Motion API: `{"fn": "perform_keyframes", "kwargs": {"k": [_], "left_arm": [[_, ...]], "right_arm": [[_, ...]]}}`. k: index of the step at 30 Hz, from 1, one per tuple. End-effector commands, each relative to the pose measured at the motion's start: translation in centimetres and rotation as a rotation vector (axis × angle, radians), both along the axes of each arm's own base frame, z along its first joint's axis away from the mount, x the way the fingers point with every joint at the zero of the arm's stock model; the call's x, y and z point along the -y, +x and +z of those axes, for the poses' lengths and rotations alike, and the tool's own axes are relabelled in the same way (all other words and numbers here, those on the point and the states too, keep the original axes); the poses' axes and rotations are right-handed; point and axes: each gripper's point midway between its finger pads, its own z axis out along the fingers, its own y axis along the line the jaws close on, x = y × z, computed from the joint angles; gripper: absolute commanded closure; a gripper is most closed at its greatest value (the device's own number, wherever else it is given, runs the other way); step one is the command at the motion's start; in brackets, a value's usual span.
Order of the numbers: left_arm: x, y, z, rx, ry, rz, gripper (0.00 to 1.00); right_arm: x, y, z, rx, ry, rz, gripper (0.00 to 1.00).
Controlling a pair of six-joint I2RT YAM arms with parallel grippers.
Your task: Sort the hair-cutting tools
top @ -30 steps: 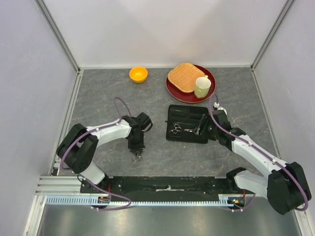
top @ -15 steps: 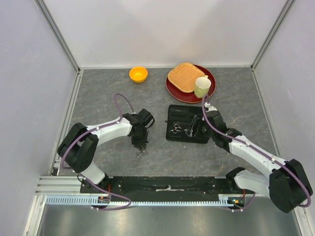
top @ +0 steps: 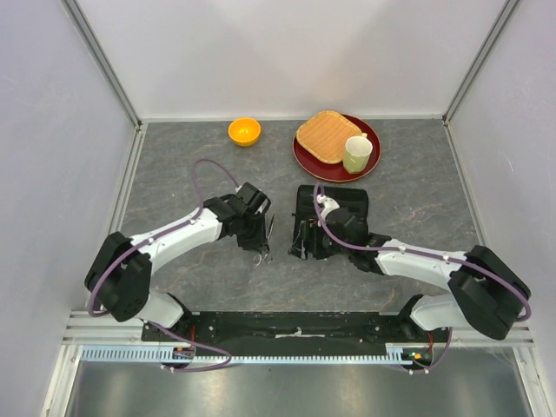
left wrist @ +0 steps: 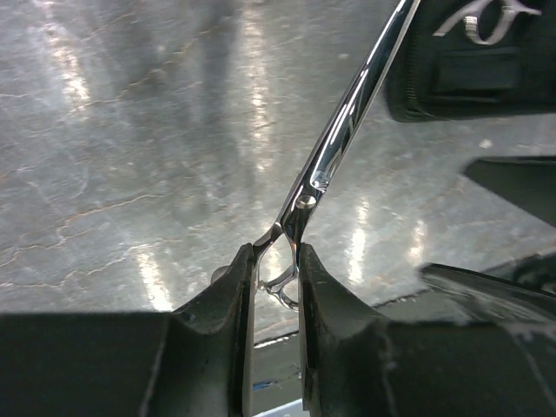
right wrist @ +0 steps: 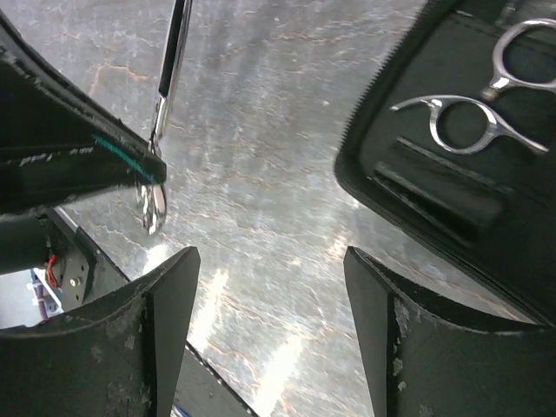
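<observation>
My left gripper (top: pixel 258 252) (left wrist: pixel 275 261) is shut on the finger rings of one pair of slim silver scissors (left wrist: pixel 343 122) (top: pixel 268 233). Their blades point away toward the black zip case (top: pixel 340 201) (left wrist: pixel 473 65). A second pair of scissors (right wrist: pixel 465 126) (left wrist: pixel 486 22) lies inside the open case. My right gripper (top: pixel 304 243) (right wrist: pixel 269 256) hangs open over the bare table just off the case's left edge, with nothing between its fingers. The held scissors (right wrist: pixel 169 78) show at the upper left of the right wrist view. The right arm covers much of the case, and no comb can be made out.
At the back an orange bowl (top: pixel 244 131) sits on the grey table. A red plate (top: pixel 304 165) carries a woven squarish mat (top: pixel 322 135) and a pale green mug (top: pixel 357 154). White walls close in the sides.
The right arm swung left across the case to its left edge and its jaws widened. The left gripper moved right and away, toward the case, still holding the scissors.
</observation>
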Motion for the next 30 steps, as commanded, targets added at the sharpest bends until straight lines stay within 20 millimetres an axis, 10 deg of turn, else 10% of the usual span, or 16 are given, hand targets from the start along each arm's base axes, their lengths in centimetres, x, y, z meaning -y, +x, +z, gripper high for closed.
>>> {"fn": "perform_keyframes", "kwargs": {"k": [1, 21, 30], "left_arm": [[3.2, 1.0, 4.5, 0.109, -0.202, -0.073, 0.98], [4.6, 0.4, 8.0, 0.163, -0.331, -0.140, 0.98], [4.6, 0.2, 9.1, 0.201, -0.367, -0.154, 0.98]], "right_arm": [[-4.0, 2.7, 4.1, 0.099, 0.131, -0.051, 0.25], [-7.0, 5.2, 8.0, 0.257, 0.211, -0.144, 0.34], [-9.2, 6.0, 7.8, 0.248, 0.230, -0.103, 0.56]]}}
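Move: The left hand already holds the scissors by the handle end, their middle some 3 cm ahead of its fingertips, 1 cm to the right and 1 cm higher; the open right gripper is about 9 cm to its right, level with it and barely higher. From the right hand, those scissors' middle is roughly 9 cm to the left and 3 cm ahead, at its own height. The open black case centres 7 cm right, 6 cm ahead and 7 cm below the right hand. Leftward, forward and up, the right hand closes in on the held scissors, some 10 cm in all, its fingers lifting about 15 degrees towards level and narrowing around a third but not shutting. The left hand keeps its grip, raising the scissors about 4 cm and shifting 2 cm right early on, fingertips tilting towards the right hand; late on it eases slightly left and forward. ##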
